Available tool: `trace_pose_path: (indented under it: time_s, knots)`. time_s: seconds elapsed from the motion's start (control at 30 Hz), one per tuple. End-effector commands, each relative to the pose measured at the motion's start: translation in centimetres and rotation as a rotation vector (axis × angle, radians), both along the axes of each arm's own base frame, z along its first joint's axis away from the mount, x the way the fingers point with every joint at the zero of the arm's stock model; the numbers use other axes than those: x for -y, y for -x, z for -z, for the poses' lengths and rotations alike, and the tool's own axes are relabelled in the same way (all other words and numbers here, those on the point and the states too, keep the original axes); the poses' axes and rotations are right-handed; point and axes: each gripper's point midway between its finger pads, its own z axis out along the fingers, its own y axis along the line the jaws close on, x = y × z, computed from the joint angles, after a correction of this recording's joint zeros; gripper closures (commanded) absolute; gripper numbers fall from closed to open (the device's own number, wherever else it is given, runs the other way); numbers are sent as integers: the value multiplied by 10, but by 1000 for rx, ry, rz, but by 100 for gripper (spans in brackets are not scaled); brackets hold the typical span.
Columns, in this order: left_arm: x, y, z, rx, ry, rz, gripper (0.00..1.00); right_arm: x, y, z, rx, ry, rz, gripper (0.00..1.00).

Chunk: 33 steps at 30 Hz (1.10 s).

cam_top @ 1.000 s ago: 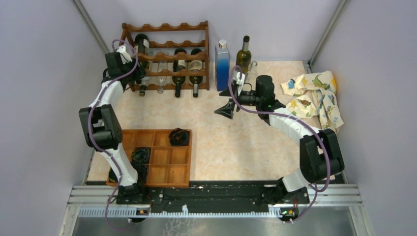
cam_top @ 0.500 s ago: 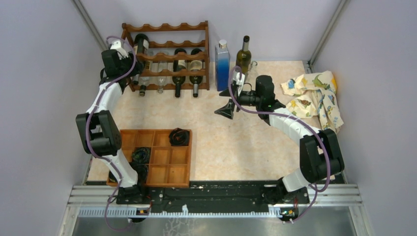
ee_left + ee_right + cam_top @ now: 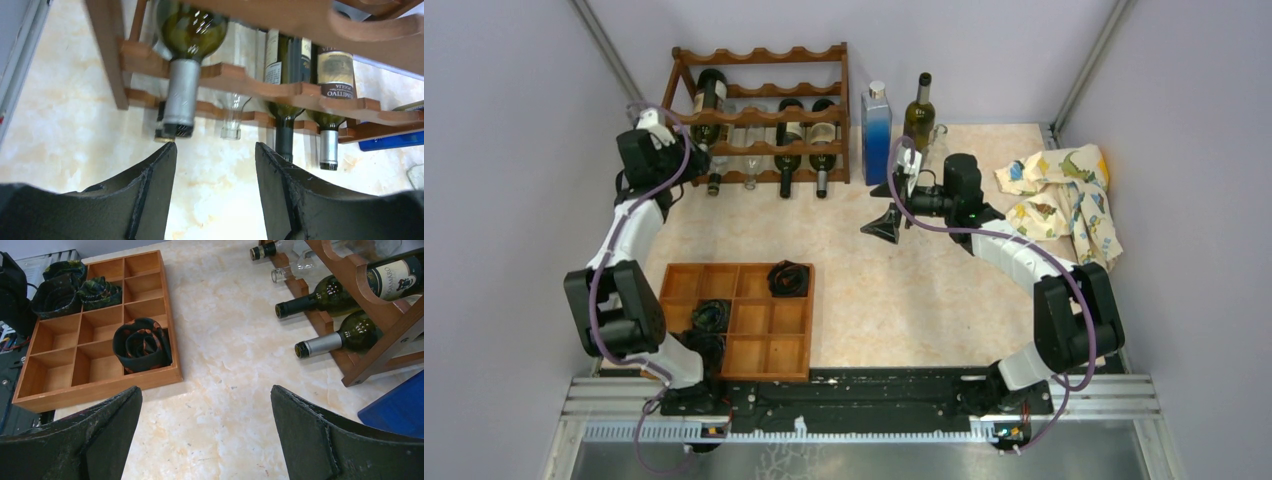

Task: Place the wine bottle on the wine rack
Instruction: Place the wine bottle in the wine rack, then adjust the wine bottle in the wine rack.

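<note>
The dark reddish-brown wine rack stands at the back left with several bottles lying in it. A green wine bottle with a silver-capped neck rests in the left slot of an upper tier of the rack. My left gripper hangs just in front of the rack's left end. In its own view the left gripper is open and empty, short of that neck. My right gripper hovers mid-table, wide open; the wrist view of it shows only tabletop between its fingers.
Another wine bottle stands upright at the back beside a blue bottle. A patterned cloth lies at the right. A wooden compartment tray with dark rolled items sits near left. Walls close in on both sides.
My left arm has drawn back from the rack toward the near left, and its jaws have opened a little wider. The right arm has not moved.
</note>
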Motion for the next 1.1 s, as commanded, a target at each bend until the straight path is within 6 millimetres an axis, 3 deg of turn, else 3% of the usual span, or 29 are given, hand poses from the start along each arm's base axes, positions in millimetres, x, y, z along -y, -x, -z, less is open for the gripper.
trace_pose_path:
  time_s: [0.0,0.2,0.47,0.53,0.73,1.07]
  knots:
    - [-11,19,10,42,123,7,35,-3,7,-21,95,-22,-23,2]
    - [-11,28,39,-14,182,2,42,-3,7,-20,97,-21,-25,2]
    - [-24,27,81,-157,171,-64,91,-2,7,-18,97,-15,-21,2]
    - [-26,19,86,-181,174,-62,98,-2,7,-17,97,-13,-21,2]
    - [-24,-8,86,-210,197,-2,100,-2,7,-16,101,-8,-23,2]
    - [-20,-47,64,-132,265,46,100,-1,8,-14,105,1,-16,2]
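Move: The wine bottle already lies in the rack's upper left slot, neck towards me. Its middle is about 18 cm ahead of my left hand, 2 cm left and 2 cm lower; only its neck end is close, some 4 cm ahead. The black-capped bottle lies 13 cm straight beneath the wine bottle; the rack's left front post is roughly 10 cm ahead, 7 cm left and 5 cm below my hand. From my right hand the wine bottle is some 34 cm ahead, 35 cm left and 2 cm lower. Already clear of the neck, my left hand backs off another 3 cm or so and slips 2 cm left, then sinks to about 10 cm lower while I shut the empty fingers fully and tip them down, left side dropping a little. With the fingers shut, I reach forward again some 6 cm towards the rack front, rising slightly, and come in low beside the bottle's neck. ##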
